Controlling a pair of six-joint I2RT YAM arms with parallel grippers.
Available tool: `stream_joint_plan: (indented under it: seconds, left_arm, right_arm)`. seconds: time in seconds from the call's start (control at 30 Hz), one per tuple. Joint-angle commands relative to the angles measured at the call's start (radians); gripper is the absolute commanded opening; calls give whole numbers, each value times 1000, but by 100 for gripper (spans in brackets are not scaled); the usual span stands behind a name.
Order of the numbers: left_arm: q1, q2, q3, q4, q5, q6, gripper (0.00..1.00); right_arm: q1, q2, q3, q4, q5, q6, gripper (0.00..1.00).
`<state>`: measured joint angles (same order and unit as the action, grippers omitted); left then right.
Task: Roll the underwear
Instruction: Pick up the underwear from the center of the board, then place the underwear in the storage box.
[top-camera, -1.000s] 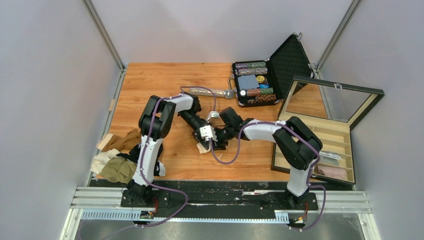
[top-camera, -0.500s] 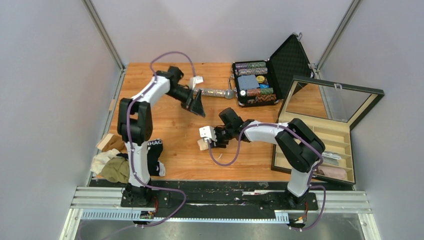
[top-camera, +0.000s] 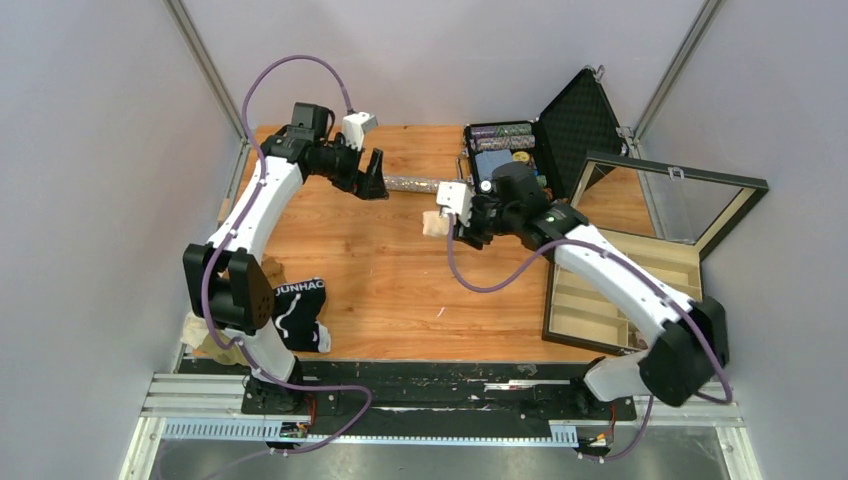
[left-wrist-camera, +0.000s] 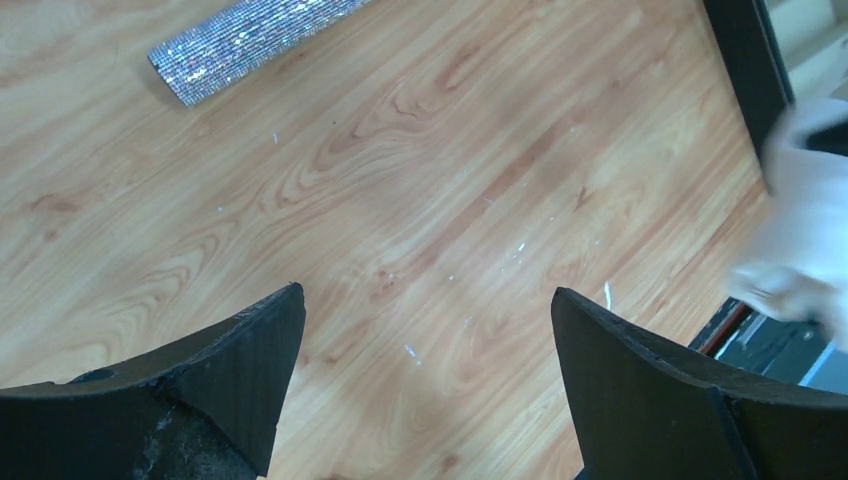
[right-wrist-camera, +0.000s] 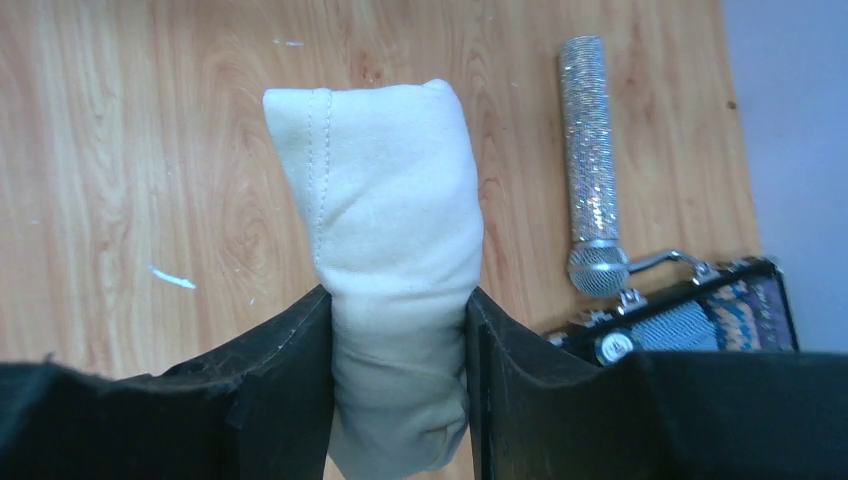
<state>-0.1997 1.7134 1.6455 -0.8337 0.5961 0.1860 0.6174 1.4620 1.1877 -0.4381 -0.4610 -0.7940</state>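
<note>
My right gripper (top-camera: 447, 222) is shut on a rolled cream-beige underwear (top-camera: 434, 222), held above the table near the microphone's head. In the right wrist view the cream roll (right-wrist-camera: 390, 230) sticks out between the two black fingers (right-wrist-camera: 270, 390), pinched at its lower half by my right gripper (right-wrist-camera: 400, 315). My left gripper (top-camera: 374, 184) hangs open over the left of the table with nothing in it; its wrist view shows only bare wood between the jaws of the left gripper (left-wrist-camera: 425, 305). A black underwear with JUNHAO lettering (top-camera: 299, 306) lies by the left arm's base, beside a cream and olive pile (top-camera: 212, 336).
A glittery silver microphone (top-camera: 414, 184) lies at the back, also in the wrist views as microphone (right-wrist-camera: 590, 170) and microphone handle (left-wrist-camera: 250, 38). An open black case of chips (top-camera: 510, 165) stands to the right of it. An open wooden compartment box (top-camera: 625, 300) with a glass lid occupies the right.
The left gripper let go, opened wide and swung up and toward the back. The right gripper lifted the cream roll and carried it toward the back right.
</note>
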Motion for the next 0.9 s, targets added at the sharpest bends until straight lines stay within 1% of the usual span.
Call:
stream_joint_plan:
  seconds: [0.0, 0.1, 0.17, 0.23, 0.33, 0.4, 0.5, 0.6, 0.77, 0.87]
  left_arm:
    - [-3, 40, 35, 54, -29, -222, 100]
    - [-4, 46, 21, 81, 12, -235, 100]
    - [-4, 57, 25, 90, 45, -239, 100]
    - [-4, 65, 20, 113, 85, -243, 100]
    - [-4, 72, 3, 181, 164, -275, 100]
    - [-6, 78, -5, 214, 223, -291, 100]
    - [-11, 79, -9, 236, 278, -300, 100]
    - [-13, 77, -5, 234, 289, -292, 100]
    - [-12, 73, -17, 214, 288, -269, 100]
    - [-12, 68, -27, 213, 293, -264, 100]
  right_arm:
    - [-57, -162, 24, -244, 37, 145, 0]
    - [-171, -268, -2, -377, 47, 164, 0]
    - [-259, -342, -32, -451, 51, 125, 0]
    - [-356, -419, -68, -513, 42, 42, 0]
    - [-507, -521, -132, -605, 26, -136, 0]
    - [-621, -551, -159, -671, 0, -253, 0]
    - [-800, -544, -166, -776, -49, -401, 0]
    - [-906, -523, -167, -814, -74, -539, 0]
    - [-989, -499, -208, -819, -61, -721, 0]
    - [-1013, -448, -231, -802, -38, -774, 0]
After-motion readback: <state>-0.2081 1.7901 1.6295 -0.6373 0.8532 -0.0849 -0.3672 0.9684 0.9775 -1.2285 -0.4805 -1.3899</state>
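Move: The rolled underwear is already pinched in the right hand, about 18 cm above the board. The partitioned tray it is being carried to has its middle roughly 39 cm to that hand's right, 15 cm back and 15 cm lower. The poker-chip case stands about 15 cm right and 12 cm ahead, and the microphone 8 cm ahead and 2 cm left. From the empty left hand, the tray is some 51 cm right, 22 cm back and 19 cm down. The rolled underwear, still pinched in the right fingers, is swept about 31 cm right and 11 cm back off the middle of the board to above the tray. The hand first rises some 5 cm, then sinks to slightly below its starting height, turning about 30 degrees clockwise as its fingers tip further down. The open left hand drifts about 5 cm right, rolling slightly. ##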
